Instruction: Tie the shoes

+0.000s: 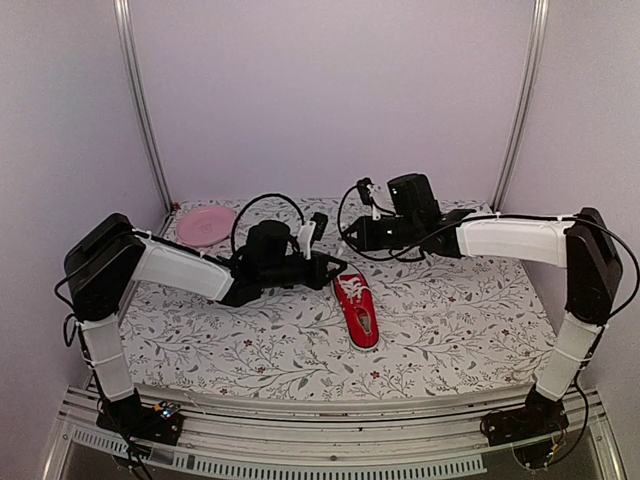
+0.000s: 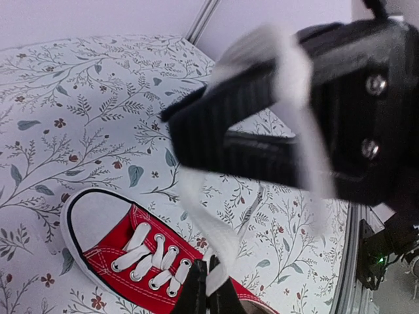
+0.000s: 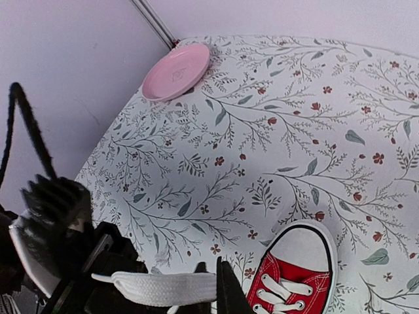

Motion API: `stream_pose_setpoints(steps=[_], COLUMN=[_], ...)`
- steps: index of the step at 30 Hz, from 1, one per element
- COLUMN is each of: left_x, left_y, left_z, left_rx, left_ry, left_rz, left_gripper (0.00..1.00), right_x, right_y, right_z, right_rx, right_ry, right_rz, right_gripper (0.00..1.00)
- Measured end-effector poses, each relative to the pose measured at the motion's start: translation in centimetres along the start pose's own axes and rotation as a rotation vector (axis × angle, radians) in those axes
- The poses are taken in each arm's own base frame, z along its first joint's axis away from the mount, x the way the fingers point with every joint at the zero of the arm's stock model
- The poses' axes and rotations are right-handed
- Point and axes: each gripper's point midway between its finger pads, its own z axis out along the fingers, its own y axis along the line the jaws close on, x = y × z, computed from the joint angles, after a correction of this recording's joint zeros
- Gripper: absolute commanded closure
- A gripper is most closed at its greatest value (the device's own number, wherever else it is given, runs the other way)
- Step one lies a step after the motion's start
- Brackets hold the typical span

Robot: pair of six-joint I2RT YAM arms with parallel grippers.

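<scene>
The red shoe (image 1: 358, 312) lies mid-table with its white toe cap pointing away from the bases. My left gripper (image 1: 338, 268) hovers just over its laced front (image 2: 131, 248) and is shut on a white lace (image 2: 222, 229) that rises from the eyelets. My right gripper (image 1: 346, 236) hangs close behind and above it, starting to open on a flat stretch of lace (image 3: 163, 288) just left of the toe cap (image 3: 301, 245). In the left wrist view the right gripper's fingers (image 2: 242, 98) loom large, with blurred lace draped over them.
A pink plate (image 1: 205, 225) sits at the back left corner, also in the right wrist view (image 3: 178, 70). The floral tablecloth (image 1: 450, 310) covers the table. White walls and metal posts (image 1: 140, 110) close in the back and sides.
</scene>
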Motion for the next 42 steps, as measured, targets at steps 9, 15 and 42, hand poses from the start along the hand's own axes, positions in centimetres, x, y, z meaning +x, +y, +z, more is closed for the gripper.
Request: stream_pose_setpoints(steps=[9,15,42], left_x=[0.7,1.1,2.0], left_y=[1.7,2.5,3.3], left_z=[0.6,0.6,0.6], left_rx=[-0.079,-0.114,-0.148], left_ry=[0.020,0.037,0.090], left_rz=[-0.088,-0.121,-0.100], left_gripper=[1.00,1.00,1.00], right_x=[2.8,3.4,18.2], right_y=[-4.3,-8.5,-19.3], right_z=[2.8,-2.3,-11.6], right_rx=[0.045,0.181,0.765], right_ry=[0.111,0.091,0.291], right_rz=[0.116,0.174,0.550], right_gripper=[0.31,0.28,0.26])
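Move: The right gripper, still pinching a lace above the shoe, goes next for the free lace end on the table, about 22 cm to its right, 5 cm back and 19 cm below. The red shoe lies roughly 6 cm back, 2 cm right and 17 cm below it. From the left gripper, already shut on lace, the shoe is some 3 cm back, 4 cm right and 11 cm below; the free lace end is about 24 cm right, 1 cm back and 13 cm below. Dip the right gripper about 5 cm, slightly forward, while opening it wide to let go of the held lace. Then sweep right over 20 cm, drawing back and down towards the free lace end, turning the wrist clockwise until the open fingers point down. Keep the left gripper shut on its lace and sink it about 3 cm towards the shoe, easing slightly forward. ##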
